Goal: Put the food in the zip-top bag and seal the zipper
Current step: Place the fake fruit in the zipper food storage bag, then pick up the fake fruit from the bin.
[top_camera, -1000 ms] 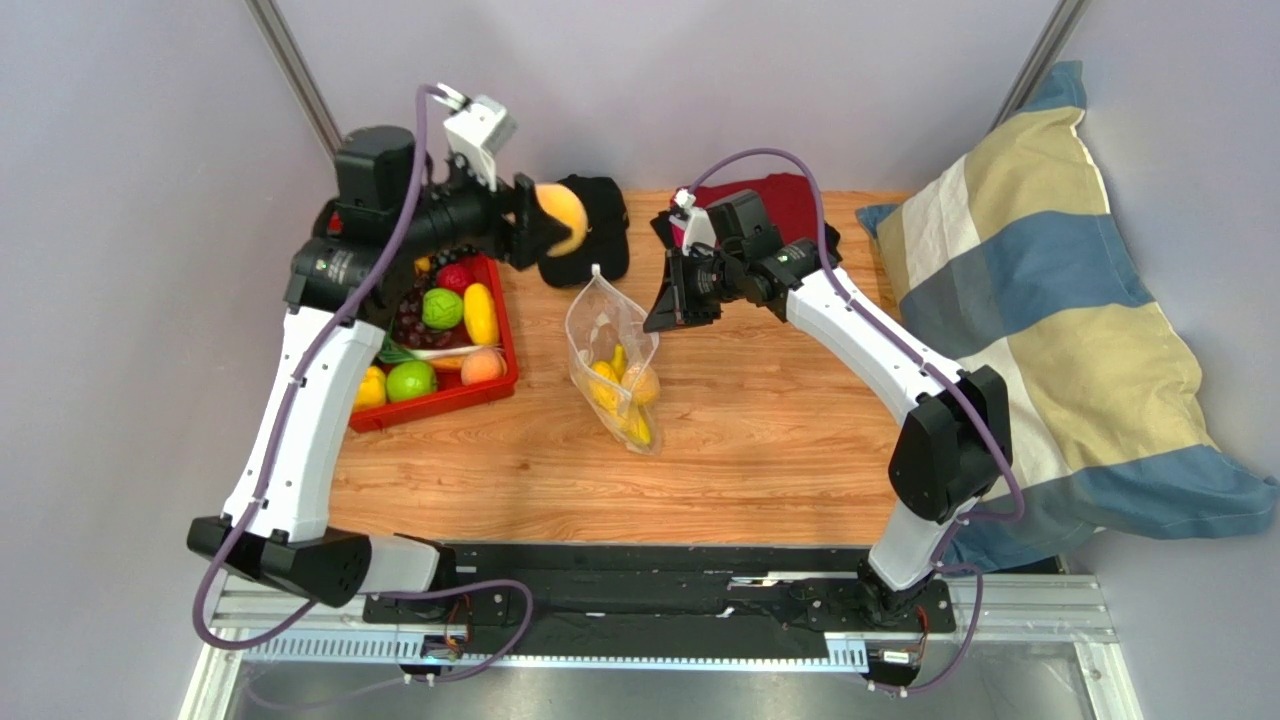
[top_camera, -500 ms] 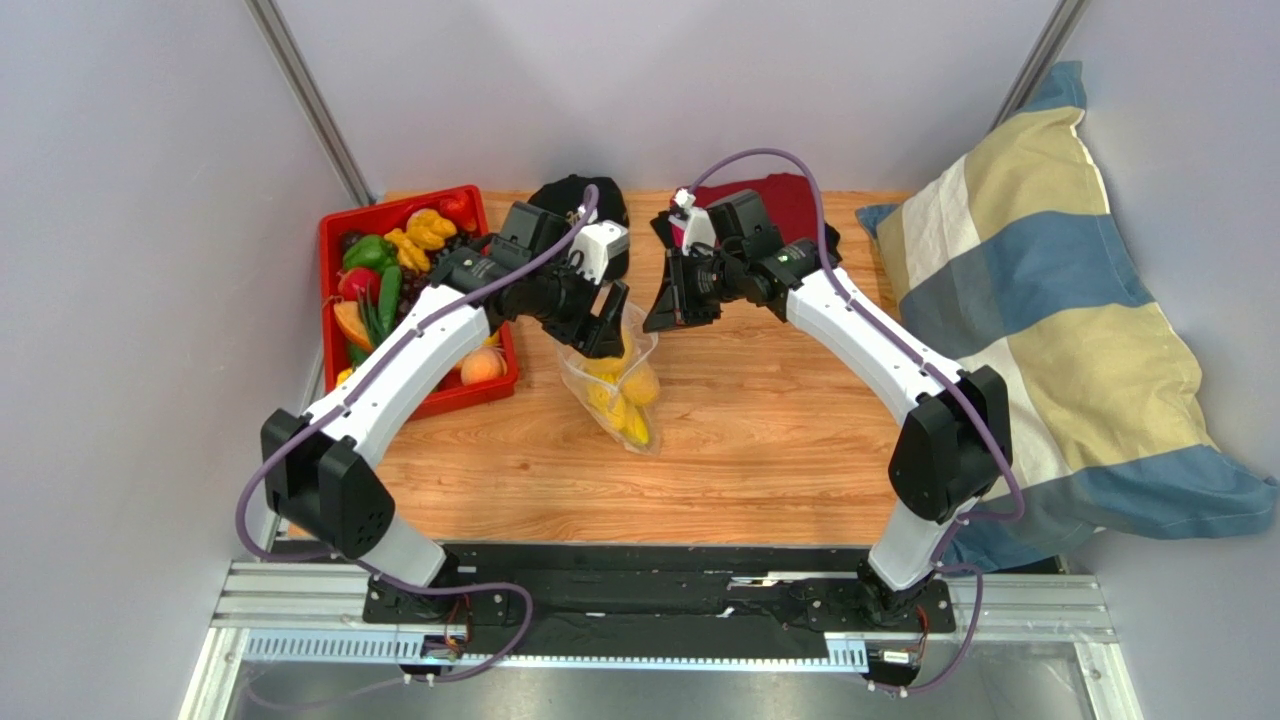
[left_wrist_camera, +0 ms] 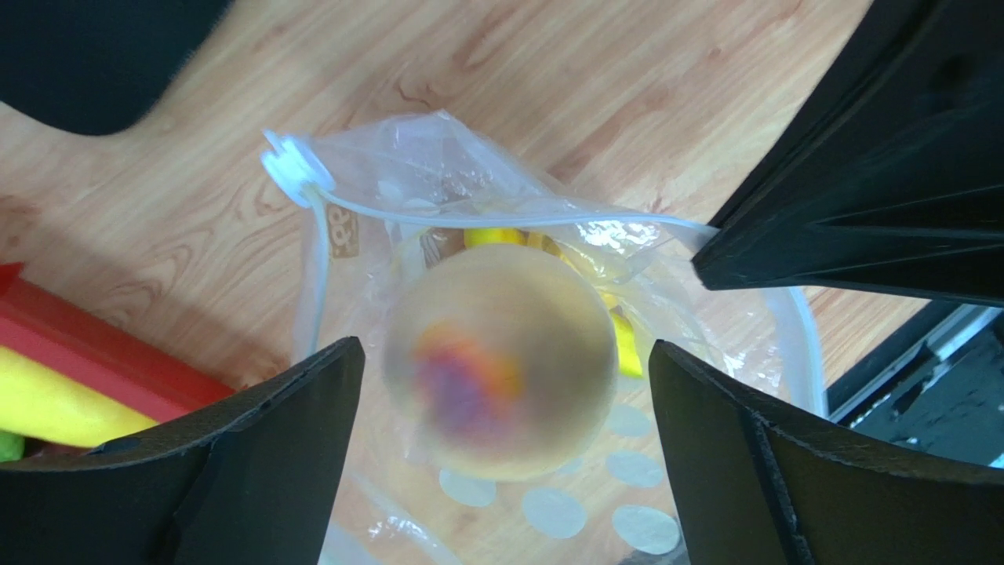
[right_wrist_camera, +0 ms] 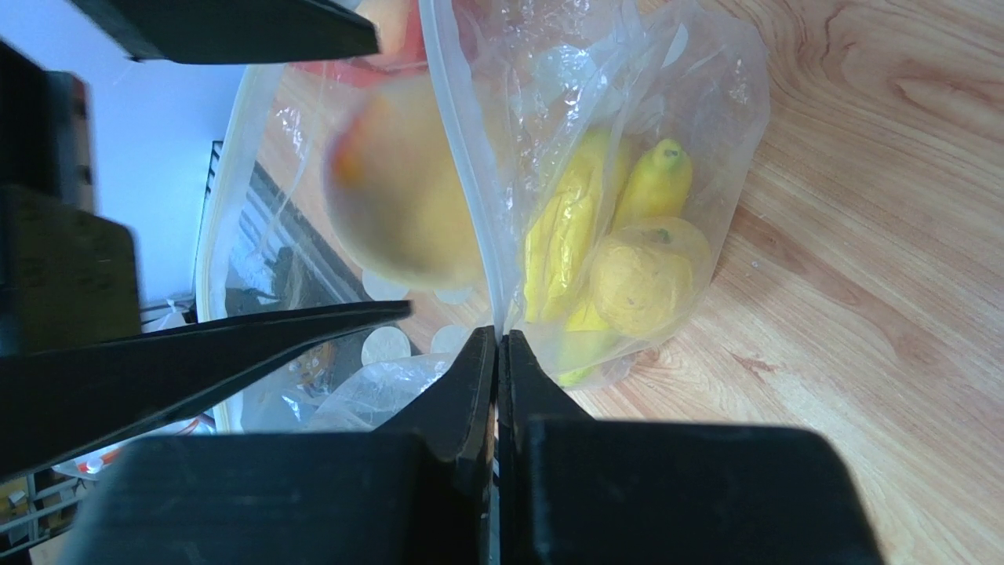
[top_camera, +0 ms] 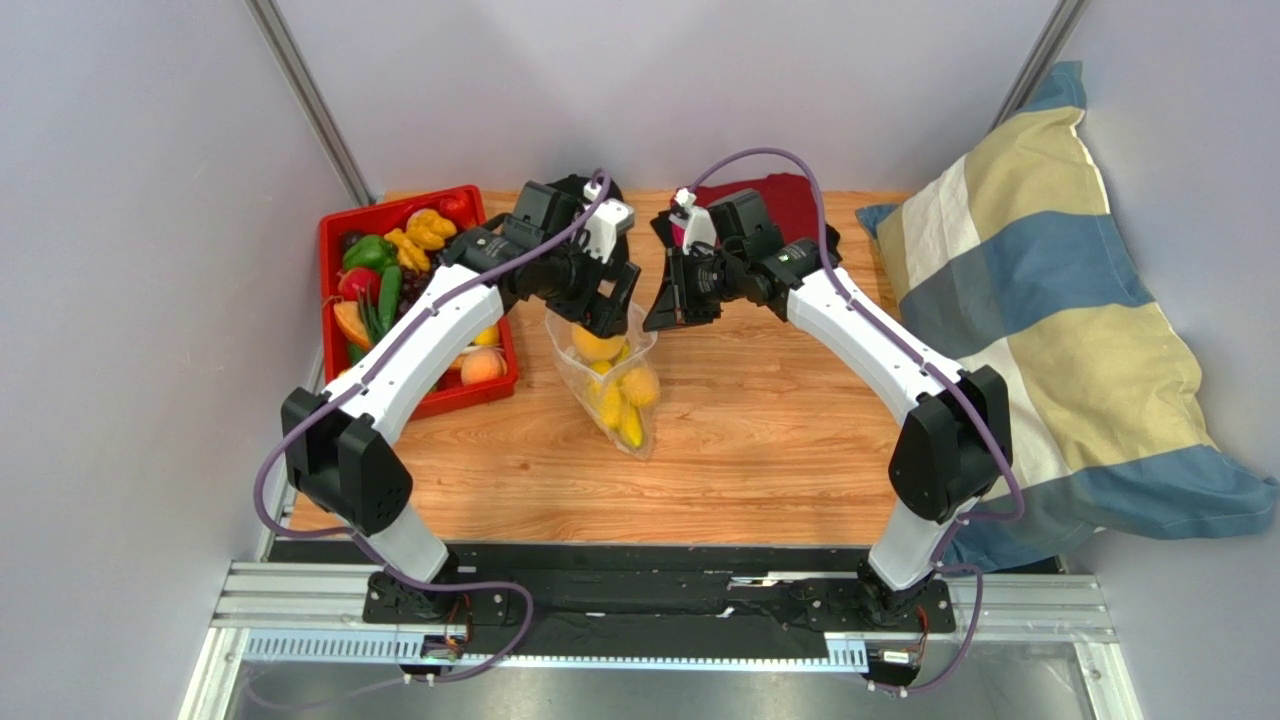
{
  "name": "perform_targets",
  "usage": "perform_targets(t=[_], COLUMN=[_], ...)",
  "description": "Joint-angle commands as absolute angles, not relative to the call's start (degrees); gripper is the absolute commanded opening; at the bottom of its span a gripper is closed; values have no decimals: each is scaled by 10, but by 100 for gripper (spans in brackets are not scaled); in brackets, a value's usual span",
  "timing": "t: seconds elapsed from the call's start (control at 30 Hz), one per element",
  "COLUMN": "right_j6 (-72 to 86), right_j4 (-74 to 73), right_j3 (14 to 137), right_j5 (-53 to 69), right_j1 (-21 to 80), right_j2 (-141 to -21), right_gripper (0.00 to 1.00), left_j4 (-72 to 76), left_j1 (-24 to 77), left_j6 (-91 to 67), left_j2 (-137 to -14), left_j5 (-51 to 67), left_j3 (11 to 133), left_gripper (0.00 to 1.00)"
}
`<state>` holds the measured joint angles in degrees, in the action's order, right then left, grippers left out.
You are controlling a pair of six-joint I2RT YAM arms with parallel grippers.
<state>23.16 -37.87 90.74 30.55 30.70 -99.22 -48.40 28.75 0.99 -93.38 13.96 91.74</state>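
Observation:
The clear dotted zip-top bag stands open on the wooden table, with a yellow banana and a yellow round fruit inside. Its white zipper slider sits at the rim's far end. My right gripper is shut on the bag's rim and holds the mouth up. My left gripper is open right above the mouth. A blurred peach-orange round fruit is between its jaws, touching neither finger, at the bag's opening. It also shows in the right wrist view.
A red tray with more toy food stands at the back left. Black cloth and dark red cloth lie at the table's back. A striped pillow is on the right. Both grippers are close together.
My left arm has come down to the bag's mouth with the peach-orange fruit. Its jaws have opened and the fruit is free. The right gripper has held still.

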Motion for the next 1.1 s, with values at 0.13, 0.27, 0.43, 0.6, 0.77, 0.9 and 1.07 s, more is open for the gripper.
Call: perform_targets(t=[0.13,0.27,0.43,0.6,0.77,0.9,1.07], right_j6=[233,232,231,229,230,232,230], right_j4=[-356,-355,-357,-355,-353,-352,-354], right_j3=[904,902,901,897,893,896,895], right_j5=[317,318,321,323,325,331,330], right_j1=[302,302,302,300,299,299,299], right_j2=[-967,-964,-964,-961,-961,-964,-968], right_gripper=[0,0,0,0,0,0,0], left_j4=[-497,-471,-503,-583,-630,-615,-603], left_j1=[200,113,18,-40,-42,-42,-42], left_j6=[-38,-34,70,291,452,538,606], left_j2=[-846,-815,-849,-925,-1006,-1054,-1111], left_j5=[177,170,196,200,92,77,54], left_j3=[968,940,947,982,1034,1032,1034], left_gripper=[99,98,98,98,97,95,92])
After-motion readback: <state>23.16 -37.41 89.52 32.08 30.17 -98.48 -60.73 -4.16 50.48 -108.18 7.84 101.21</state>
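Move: The green cabbage in the red basket lies about 30 cm to the left hand's left, 9 cm ahead and 13 cm below. In the basket with it, the yellow squash is some 7 cm to its right, level with it, and the grapes are about 6 cm to its left. The peach just let go of is about 5 cm right under the left hand, in the bag's mouth. From the right hand, the cabbage lies about 38 cm left, 10 cm ahead and 12 cm lower. With its fingers already wide and the peach already free, the left hand lifts some 9 cm out of the bag's mouth and swings about 27 cm left and a little forward, back towards the red basket. Past the crest it drops about 15 cm towards the green cabbage, fingers staying open while the wrist rolls some 30 degrees to point them more nearly straight down; the right hand stays put, its shut fingers keeping hold of the bag's zip edge. ##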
